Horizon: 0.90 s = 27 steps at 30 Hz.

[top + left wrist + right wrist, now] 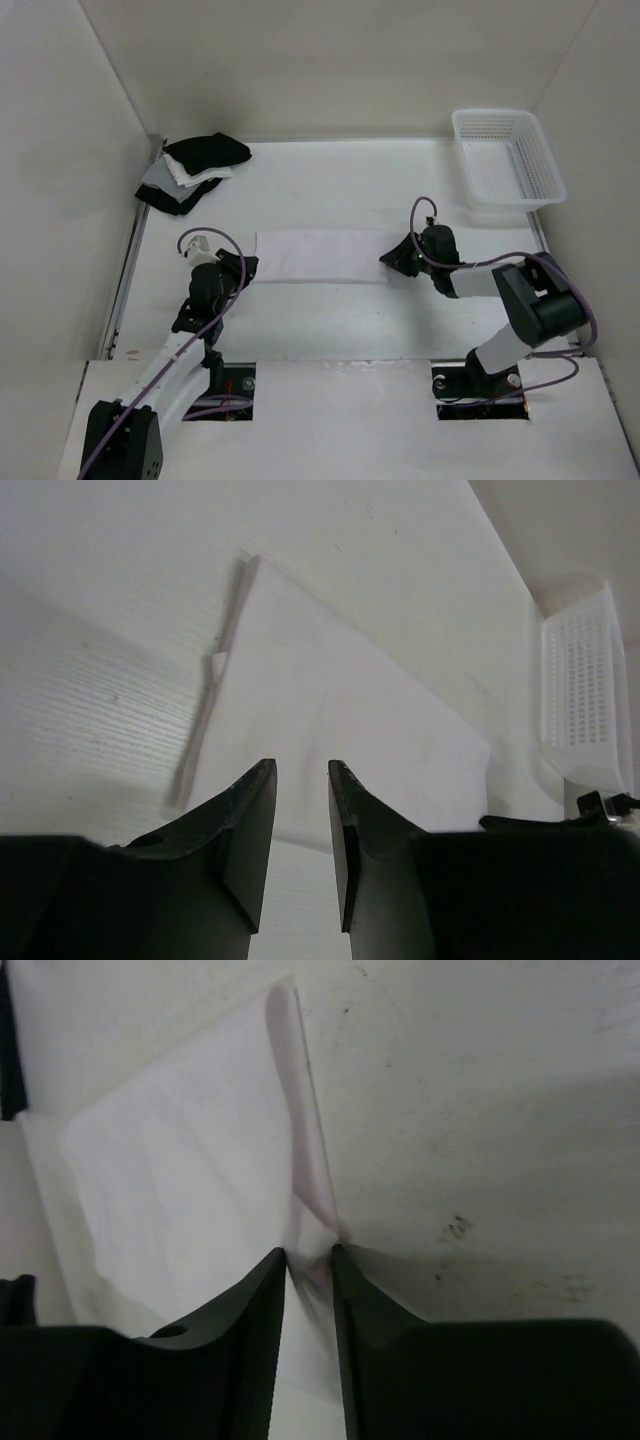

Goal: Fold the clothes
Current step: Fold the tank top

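Observation:
The clothes are a white T-shirt (320,256) folded into a long flat strip across the middle of the table. My left gripper (246,268) is at the strip's left end. In the left wrist view its jaws (302,770) stand open and empty, with the shirt (340,730) lying flat just beyond the tips. At the strip's right end is my right gripper (392,258). Its jaws (308,1252) stand narrowly apart, and the shirt's (180,1180) slightly raised edge runs into the gap between them.
A pile of black, grey and white garments (192,172) lies at the back left corner. A white plastic basket (507,160) stands at the back right, and the basket (585,695) also shows in the left wrist view. White walls enclose the table.

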### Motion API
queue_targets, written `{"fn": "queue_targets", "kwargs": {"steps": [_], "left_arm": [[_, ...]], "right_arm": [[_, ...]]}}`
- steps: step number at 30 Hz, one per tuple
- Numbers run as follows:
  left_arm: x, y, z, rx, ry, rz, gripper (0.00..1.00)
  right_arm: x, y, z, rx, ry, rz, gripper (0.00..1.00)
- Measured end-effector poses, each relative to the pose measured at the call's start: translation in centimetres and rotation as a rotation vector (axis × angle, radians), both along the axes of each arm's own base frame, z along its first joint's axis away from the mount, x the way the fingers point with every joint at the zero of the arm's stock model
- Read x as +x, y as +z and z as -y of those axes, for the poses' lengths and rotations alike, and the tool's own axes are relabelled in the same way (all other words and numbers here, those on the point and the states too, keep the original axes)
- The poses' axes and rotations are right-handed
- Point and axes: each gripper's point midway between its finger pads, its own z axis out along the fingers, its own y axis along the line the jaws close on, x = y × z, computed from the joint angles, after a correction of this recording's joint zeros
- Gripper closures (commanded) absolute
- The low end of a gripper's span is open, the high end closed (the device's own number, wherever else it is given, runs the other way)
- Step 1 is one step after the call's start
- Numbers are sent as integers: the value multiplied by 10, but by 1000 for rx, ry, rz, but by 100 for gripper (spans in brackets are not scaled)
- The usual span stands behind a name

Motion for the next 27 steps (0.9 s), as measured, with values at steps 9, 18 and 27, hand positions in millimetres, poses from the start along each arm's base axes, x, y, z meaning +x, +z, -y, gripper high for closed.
{"fn": "queue_targets", "kwargs": {"steps": [9,18,27], "left_arm": [[1,12,23,-34,-63,37,75],[-7,23,57,-67,-154,63,75],[-8,44,62,-101,-158,125,75]], "right_arm": [[6,4,11,124,-69,-19,97],[0,99,30,77,-107,221,96],[6,179,-77,-175,153,354,94]]}}
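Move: The right hand is at the folded tank top's right edge, which lies practically at its fingertips, level fore and aft and about 2 cm below. The tank top's middle is roughly 13 cm to its left and just 1 cm ahead. The basket stands about 27 cm to its right and 22 cm ahead; the clothes pile is some 39 cm left and 20 cm ahead. From the left hand, the tank top's middle lies about 12 cm right, 3 cm ahead and 9 cm below. Up and then over to the left: the right hand first shuts its fingers on the tank top's right edge, eases about 4 cm to the right, rises some 18 cm with the edge pinched, and swings back left over the cloth, its fingers tipping up about 20 degrees. The left hand shifts about 6 cm right and rises 4 cm, opening unchanged and holding nothing. ##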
